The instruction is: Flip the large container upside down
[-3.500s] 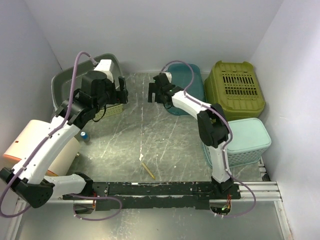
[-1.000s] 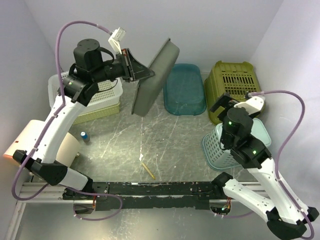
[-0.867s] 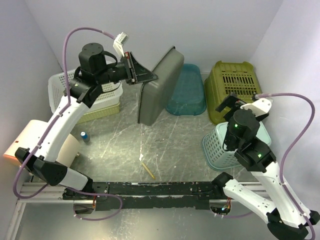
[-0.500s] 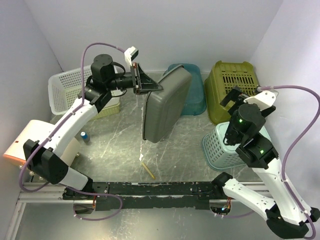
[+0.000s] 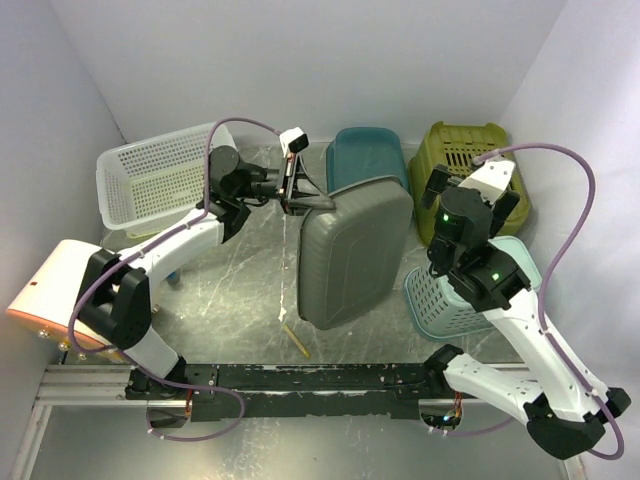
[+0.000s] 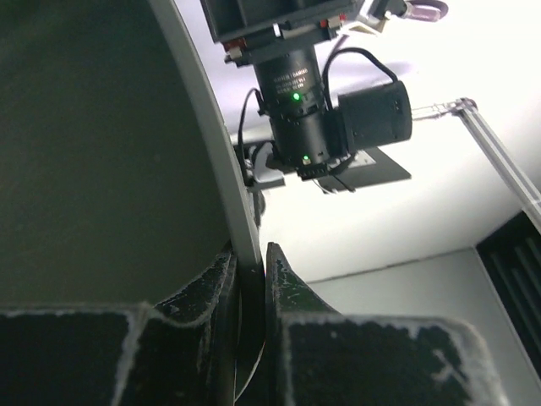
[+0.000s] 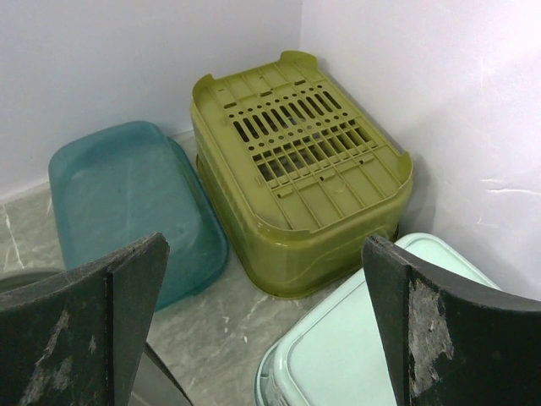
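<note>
The large grey container point(image 5: 355, 250) lies in the middle of the table with its flat bottom facing up, tilted a little, its far left rim raised. My left gripper point(image 5: 305, 198) is shut on that rim. In the left wrist view the fingers point(image 6: 292, 296) pinch the pale rim point(image 6: 228, 194), and the dark container wall fills the left side. My right gripper point(image 5: 470, 192) is open and empty, held in the air to the right of the container. In the right wrist view its gripper point(image 7: 264, 254) has the jaws wide apart.
A white basket point(image 5: 150, 180) stands at the back left. A teal tub point(image 5: 365, 158) point(image 7: 127, 194) and an olive crate point(image 5: 500, 150) point(image 7: 296, 161) stand at the back. A mint basket point(image 5: 470, 295) point(image 7: 363, 338) stands on the right. A yellow stick point(image 5: 296, 342) lies near the front.
My left gripper has swung the grey container from standing on edge down and to the right, so that it now lies bottom up. The right arm has shifted slightly left.
</note>
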{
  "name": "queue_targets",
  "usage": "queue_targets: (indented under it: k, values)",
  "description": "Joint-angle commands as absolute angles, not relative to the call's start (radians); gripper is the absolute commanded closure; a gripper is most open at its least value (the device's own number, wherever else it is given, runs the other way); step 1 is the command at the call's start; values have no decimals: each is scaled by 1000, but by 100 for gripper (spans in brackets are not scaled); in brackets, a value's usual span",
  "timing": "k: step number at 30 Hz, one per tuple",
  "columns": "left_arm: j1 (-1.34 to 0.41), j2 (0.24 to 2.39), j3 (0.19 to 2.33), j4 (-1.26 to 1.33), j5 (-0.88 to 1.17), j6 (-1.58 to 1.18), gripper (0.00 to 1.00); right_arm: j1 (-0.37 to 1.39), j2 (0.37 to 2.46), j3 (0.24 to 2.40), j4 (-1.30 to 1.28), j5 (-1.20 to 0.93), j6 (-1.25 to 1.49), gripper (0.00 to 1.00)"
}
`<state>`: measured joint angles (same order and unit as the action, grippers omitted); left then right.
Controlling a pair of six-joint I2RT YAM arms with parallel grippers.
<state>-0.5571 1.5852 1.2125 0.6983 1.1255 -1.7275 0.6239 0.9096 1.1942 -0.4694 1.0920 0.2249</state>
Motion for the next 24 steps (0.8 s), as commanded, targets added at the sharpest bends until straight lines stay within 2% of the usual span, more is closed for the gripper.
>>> queue_targets:
  k: [1, 5, 15, 19, 24]
  values:
    - [-578, 1605, 1201, 1016, 1192, -1950, 93, 621, 863, 1194, -454, 1117, 235, 0]
    - [-589, 1641, 1203, 1043, 1211, -2006, 93, 621, 846, 1172, -440, 1138, 231, 0]
    - [-651, 1684, 1212, 948, 1214, -1907, 93, 621, 874, 1232, -498, 1106, 241, 0]
    - [-653, 1740, 1171, 1139, 1225, -2071, 93, 622, 863, 1234, -507, 1098, 258, 0]
    - [-653, 1866, 1132, 1522, 1184, -2341, 93, 621, 847, 1212, -536, 1107, 307, 0]
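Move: The left hand holds the large grey container, underside already up, above open table; the middle of that clear patch is about 37 cm below it, 9 cm to its right and 2 cm back. The teal container is some 28 cm ahead and 13 cm right, the light-blue basket about 38 cm right and 2 cm back, the yellow stick 12 cm back and 4 cm left. From the right hand the patch lies about 21 cm left, 6 cm back and 37 cm below. Still pinching the large container's rim, the left hand first draws it back towards the robot some 3 cm while easing about 2 cm to the right, then sinks faster towards the open table, about 4.5 cm down in all. Meanwhile the wrist turns roughly 10 degrees clockwise; the grip stays shut. ##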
